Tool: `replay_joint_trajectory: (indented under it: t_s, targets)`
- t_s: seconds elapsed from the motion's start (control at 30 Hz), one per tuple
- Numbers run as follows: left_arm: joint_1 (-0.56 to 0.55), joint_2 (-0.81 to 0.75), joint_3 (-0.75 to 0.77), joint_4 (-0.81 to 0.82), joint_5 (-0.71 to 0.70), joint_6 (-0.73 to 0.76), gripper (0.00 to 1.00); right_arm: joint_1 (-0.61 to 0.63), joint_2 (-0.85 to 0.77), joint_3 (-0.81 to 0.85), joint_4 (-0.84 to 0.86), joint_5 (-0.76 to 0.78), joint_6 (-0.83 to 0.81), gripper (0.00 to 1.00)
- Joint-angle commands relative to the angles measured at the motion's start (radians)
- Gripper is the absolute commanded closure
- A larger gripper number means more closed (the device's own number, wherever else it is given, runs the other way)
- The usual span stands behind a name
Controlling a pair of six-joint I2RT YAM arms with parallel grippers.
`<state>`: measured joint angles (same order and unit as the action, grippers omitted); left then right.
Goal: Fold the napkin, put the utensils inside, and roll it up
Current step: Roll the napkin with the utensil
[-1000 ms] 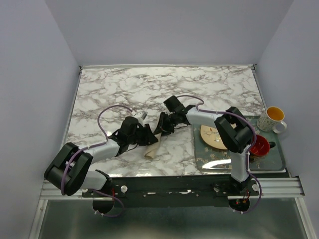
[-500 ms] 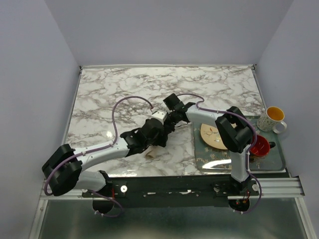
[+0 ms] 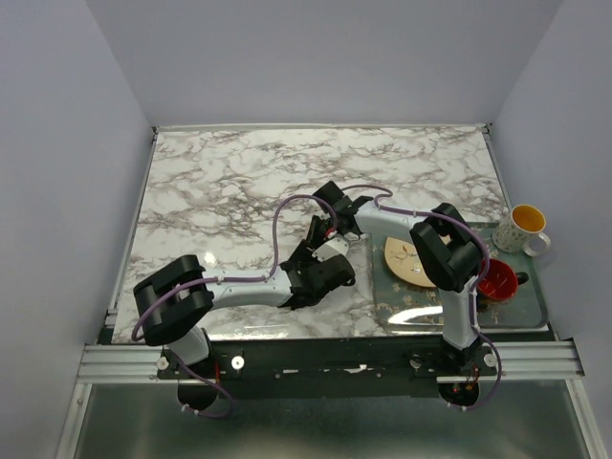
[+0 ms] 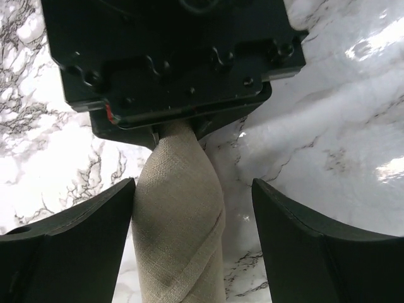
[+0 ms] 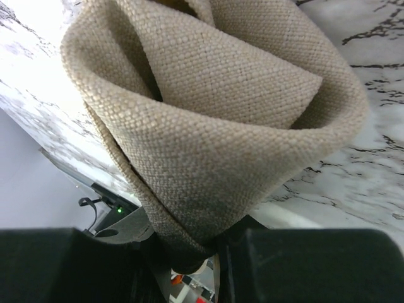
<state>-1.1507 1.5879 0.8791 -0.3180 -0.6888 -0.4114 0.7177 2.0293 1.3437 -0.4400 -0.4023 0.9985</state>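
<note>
The napkin [image 4: 180, 214] is a tan cloth rolled into a tight tube lying on the marble. My left gripper [image 4: 192, 186] is open and straddles the roll; its left finger [image 4: 95, 233] touches the cloth and the right finger [image 4: 303, 240] stands apart. My right gripper [image 4: 170, 57] is shut on the roll's far end, whose folded cloth [image 5: 214, 126] fills the right wrist view above that gripper [image 5: 202, 249]. In the top view the two grippers [image 3: 320, 273] [image 3: 320, 234] meet at mid-table and cover the roll. The utensils are hidden.
A grey tray [image 3: 421, 311] sits at the right front, holding a round tan plate [image 3: 406, 263] and a red cup [image 3: 497, 280]. A white and yellow mug [image 3: 526, 228] stands at the tray's far right corner.
My left arm has swung right along the roll and now lies over it, and its jaws have opened wide. The right gripper has kept its hold and place.
</note>
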Motion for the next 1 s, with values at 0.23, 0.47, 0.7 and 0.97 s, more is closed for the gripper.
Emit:
replay_joint_trajectory:
  t_s: [0.23,0.47,0.7,0.97]
  targets:
    - [-0.011,0.119,0.034,-0.058,-0.098,-0.040,0.36,-0.003,0.014,-0.002,-0.043,0.011,0.055,0.71]
    - [0.014,0.121,0.032,-0.062,-0.081,-0.067,0.70,-0.004,0.002,-0.003,-0.039,0.003,0.031,0.64]
    - [0.120,0.008,-0.081,0.060,0.129,-0.089,0.84,-0.004,-0.020,-0.015,0.000,-0.003,-0.009,0.50]
    - [0.327,-0.153,-0.239,0.247,0.513,-0.125,0.92,-0.020,-0.064,-0.014,0.011,0.025,-0.119,0.28]
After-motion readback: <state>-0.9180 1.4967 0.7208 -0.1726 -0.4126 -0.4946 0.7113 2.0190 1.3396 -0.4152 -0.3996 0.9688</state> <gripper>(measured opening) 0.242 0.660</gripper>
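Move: The rolled napkin runs between the open left fingers, its middle about 3 cm below the left hand and 1 cm to its left. From the right hand, which still pinches the far end, that middle lies roughly 5 cm back, 3 cm left and 1 cm lower. From the left hand, the plate is some 30 cm right and 4 cm ahead, and the tray's middle is about 39 cm right and level with it, both about 5 cm below. Downward some 3 cm, drifting slightly left, the left hand sinks astride the napkin roll and closes its fingers on it. Keeping that pinch, it then goes left and a little forward while rolling its left side down about 20 degrees and tipping further down. The right hand stays almost in place at the far end, opening its fingers once the left ones have closed. ##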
